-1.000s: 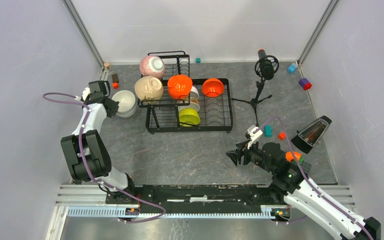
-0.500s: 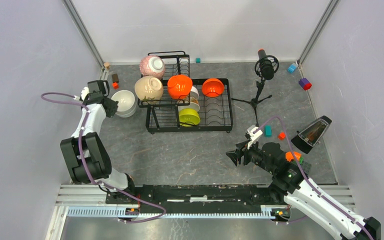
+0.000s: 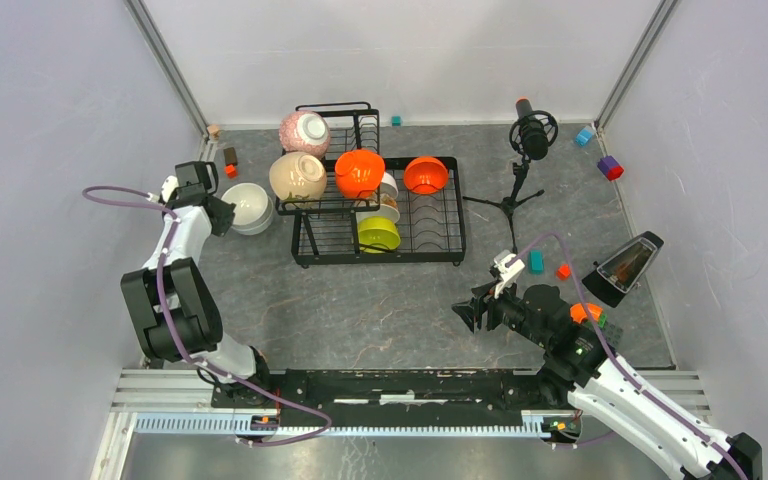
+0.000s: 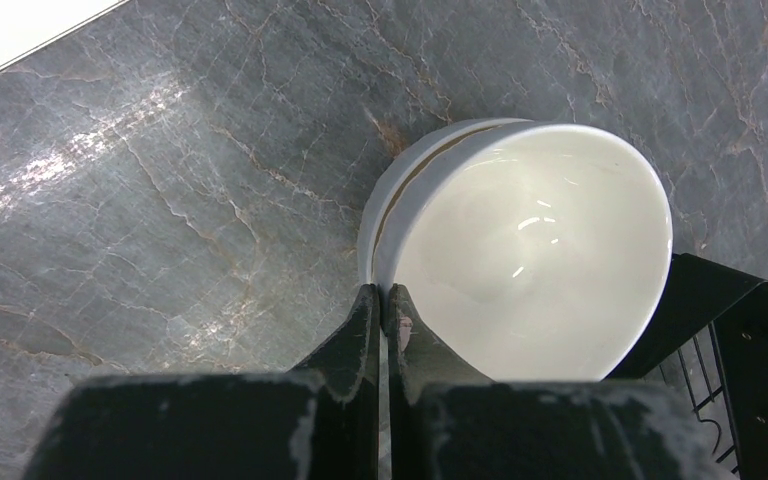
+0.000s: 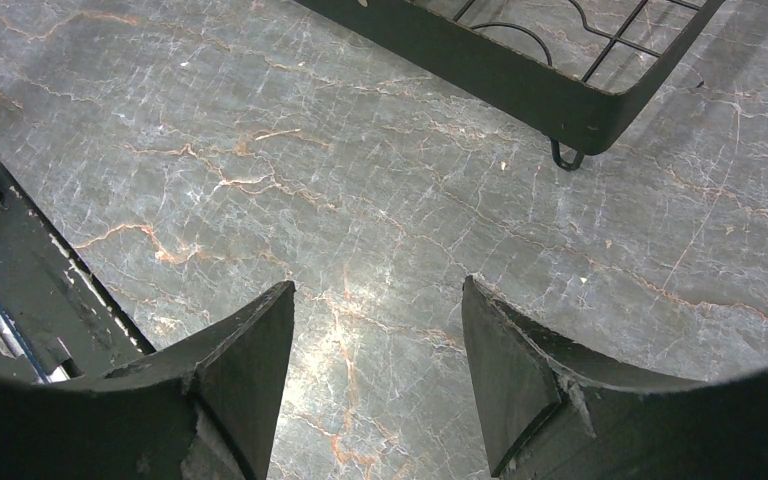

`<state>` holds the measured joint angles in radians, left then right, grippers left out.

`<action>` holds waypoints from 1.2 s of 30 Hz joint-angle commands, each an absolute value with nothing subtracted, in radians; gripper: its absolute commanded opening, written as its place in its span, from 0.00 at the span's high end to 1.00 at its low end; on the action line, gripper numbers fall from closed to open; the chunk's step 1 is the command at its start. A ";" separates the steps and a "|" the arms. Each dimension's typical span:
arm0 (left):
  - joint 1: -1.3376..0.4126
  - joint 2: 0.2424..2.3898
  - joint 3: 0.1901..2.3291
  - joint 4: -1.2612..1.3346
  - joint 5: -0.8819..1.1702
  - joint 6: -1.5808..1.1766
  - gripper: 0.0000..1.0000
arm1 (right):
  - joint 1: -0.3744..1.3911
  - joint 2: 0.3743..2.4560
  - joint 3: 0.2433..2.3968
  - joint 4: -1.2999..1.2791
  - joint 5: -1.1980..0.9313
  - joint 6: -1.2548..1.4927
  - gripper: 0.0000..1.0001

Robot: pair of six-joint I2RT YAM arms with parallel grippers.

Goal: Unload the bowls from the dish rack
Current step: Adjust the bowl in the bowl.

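Observation:
The black wire dish rack (image 3: 430, 228) stands at the back centre. Its upper shelf carries a pink-speckled bowl (image 3: 304, 132), a beige bowl (image 3: 297, 177) and an orange bowl (image 3: 359, 172). In the lower tray sit a second orange bowl (image 3: 426, 175), a lime green bowl (image 3: 378, 234) and pale bowls (image 3: 389, 203) on edge. Left of the rack a white bowl (image 4: 530, 250) rests in another white bowl (image 4: 400, 180) on the table. My left gripper (image 4: 383, 295) is shut on the upper bowl's rim, one finger inside and one outside. My right gripper (image 5: 380, 300) hangs open over bare table, near the rack's corner (image 5: 580, 100).
A microphone on a black tripod (image 3: 522, 165) stands right of the rack. Small coloured blocks (image 3: 536, 262) lie near the right arm and along the back wall. A black wedge-shaped object (image 3: 625, 265) sits at the right. A rack leg (image 4: 720, 310) is close beside the stacked bowls.

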<state>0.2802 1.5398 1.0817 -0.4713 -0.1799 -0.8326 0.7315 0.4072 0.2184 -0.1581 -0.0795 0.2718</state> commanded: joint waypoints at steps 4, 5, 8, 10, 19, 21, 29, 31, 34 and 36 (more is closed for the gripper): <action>0.284 1.550 1.123 -0.391 -0.167 -0.857 0.98 | 0.735 0.411 0.218 -0.123 -0.086 0.263 0.32; 0.284 1.551 1.124 -0.390 -0.164 -0.856 0.98 | 0.733 0.411 0.219 -0.123 -0.086 0.262 0.32; 0.285 1.561 1.127 -0.393 -0.161 -0.851 0.97 | 0.734 0.412 0.219 -0.121 -0.086 0.262 0.32; 0.285 1.568 1.128 -0.397 -0.160 -0.849 0.93 | 0.734 0.412 0.219 -0.122 -0.084 0.263 0.32; 0.284 1.554 1.115 -0.392 -0.156 -0.851 0.76 | 0.735 0.405 0.219 -0.125 -0.085 0.264 0.32; 0.285 1.547 1.115 -0.392 -0.157 -0.851 0.71 | 0.734 0.403 0.219 -0.127 -0.085 0.263 0.32; 0.284 1.487 1.124 -0.413 -0.150 -0.859 0.44 | 0.735 0.393 0.223 -0.134 -0.084 0.267 0.32; 0.285 1.444 1.138 -0.432 -0.150 -0.859 0.33 | 0.734 0.394 0.227 -0.140 -0.084 0.267 0.32; 0.283 1.342 1.149 -0.453 -0.143 -0.861 0.23 | 0.734 0.394 0.238 -0.148 -0.077 0.265 0.31; 0.281 1.265 1.140 -0.464 -0.128 -0.866 0.19 | 0.734 0.394 0.250 -0.154 -0.062 0.262 0.31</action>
<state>0.2802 1.4330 1.0912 -0.4545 -0.1463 -0.8341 0.7315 0.4000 0.2184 -0.1593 -0.0788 0.2718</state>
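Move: The left hand already has the near-left rim of the upper white bowl in its shut fingers; the bowl's middle is about 5 cm right, 2 cm ahead and 2 cm below. The lower white bowl sits under it, 5 cm right, 1 cm ahead and 5 cm below. A red block is 10 cm straight ahead, and the beige bowl on the rack 9 cm ahead, 15 cm right. From the right hand, the upper white bowl lies some 24 cm ahead, 49 cm left. The left hand lowers the upper white bowl's rim about 1 cm, opens wide and rises some 5 cm clear. ##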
